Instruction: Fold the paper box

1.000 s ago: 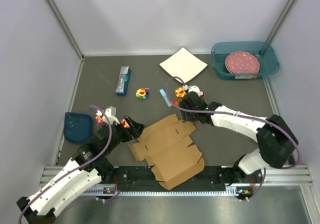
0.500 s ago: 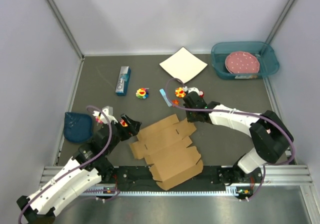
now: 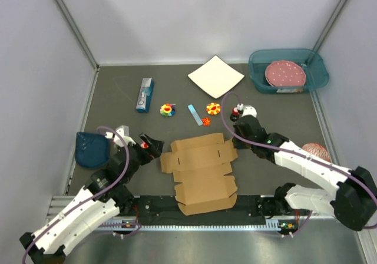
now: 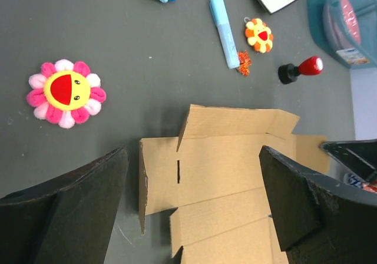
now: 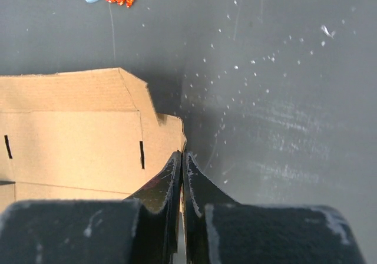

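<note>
The paper box (image 3: 203,170) is a flat brown cardboard sheet with flaps and slots, lying in the near middle of the table. My right gripper (image 3: 235,147) is at its right edge. In the right wrist view the fingers are pressed together (image 5: 183,158) on the edge of the sheet's right flap (image 5: 162,140). My left gripper (image 3: 154,148) hovers just left of the sheet. In the left wrist view it stands wide open (image 4: 194,217) with the cardboard (image 4: 235,175) below and between its fingers, touching nothing.
Behind the box lie a blue tube (image 3: 194,114), two flower toys (image 3: 168,109) (image 3: 212,108) and a blue carton (image 3: 145,95). A white square sheet (image 3: 215,76) and a teal bin (image 3: 315,78) holding a pink plate sit at the back right. A dark blue bowl (image 3: 91,149) is at the left. A pink flower toy (image 4: 66,92) lies by my left gripper.
My right gripper closed on the box's right flap and swung right and nearer, turning the sheet so it lies squarer to the table edge. The left gripper stayed open beside it.
</note>
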You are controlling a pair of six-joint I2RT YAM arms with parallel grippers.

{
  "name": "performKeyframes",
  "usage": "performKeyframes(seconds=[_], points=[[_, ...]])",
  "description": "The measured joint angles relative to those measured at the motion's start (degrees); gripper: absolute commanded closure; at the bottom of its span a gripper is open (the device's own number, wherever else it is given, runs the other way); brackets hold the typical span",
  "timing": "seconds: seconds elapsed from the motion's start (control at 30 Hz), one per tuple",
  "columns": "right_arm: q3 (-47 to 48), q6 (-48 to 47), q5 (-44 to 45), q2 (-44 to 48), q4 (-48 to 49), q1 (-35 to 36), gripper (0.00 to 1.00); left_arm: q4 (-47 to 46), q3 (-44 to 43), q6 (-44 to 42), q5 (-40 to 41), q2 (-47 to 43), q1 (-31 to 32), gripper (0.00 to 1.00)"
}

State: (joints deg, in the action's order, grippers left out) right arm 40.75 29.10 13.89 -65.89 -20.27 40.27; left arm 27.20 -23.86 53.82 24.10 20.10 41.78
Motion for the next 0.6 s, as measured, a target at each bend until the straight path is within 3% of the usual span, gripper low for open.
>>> performKeyframes(seconds=[0.27,0.5,0.6], points=[[-8.76,8.81,1.84,13.20,-3.78,-0.44,1.00,-3.30,-0.35,-5.03,-4.68,14.86,0.00,0.04],[-11.98,14.03,3.21,22.47,-7.23,-1.36,1.00,-4.11,-5.75,-10.27,-10.62,30.56,0.00,0.05],[-11.98,14.56,3.39,23.96,-7.65,-1.53,1.00,-4.48,-6.62,-11.17,-11.87,32.92,0.00,0.13]])
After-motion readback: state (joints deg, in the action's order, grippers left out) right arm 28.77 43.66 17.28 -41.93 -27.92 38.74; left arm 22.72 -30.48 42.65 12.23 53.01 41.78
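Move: The right hand already pinches the box's right side flap. The left hand, open, has the box's left side flap about 4 cm to its right, almost level fore and aft (1 cm back) and some 9 cm below; from the right hand that flap is about 30 cm left, 5 cm back and 3 cm lower. From the left hand, the pink flower toy stands roughly 17 cm left, 9 cm ahead and 12 cm below. Left hand sinks about 7 cm and rightwards, open, towards the left flap; right drags its flap back and right. ##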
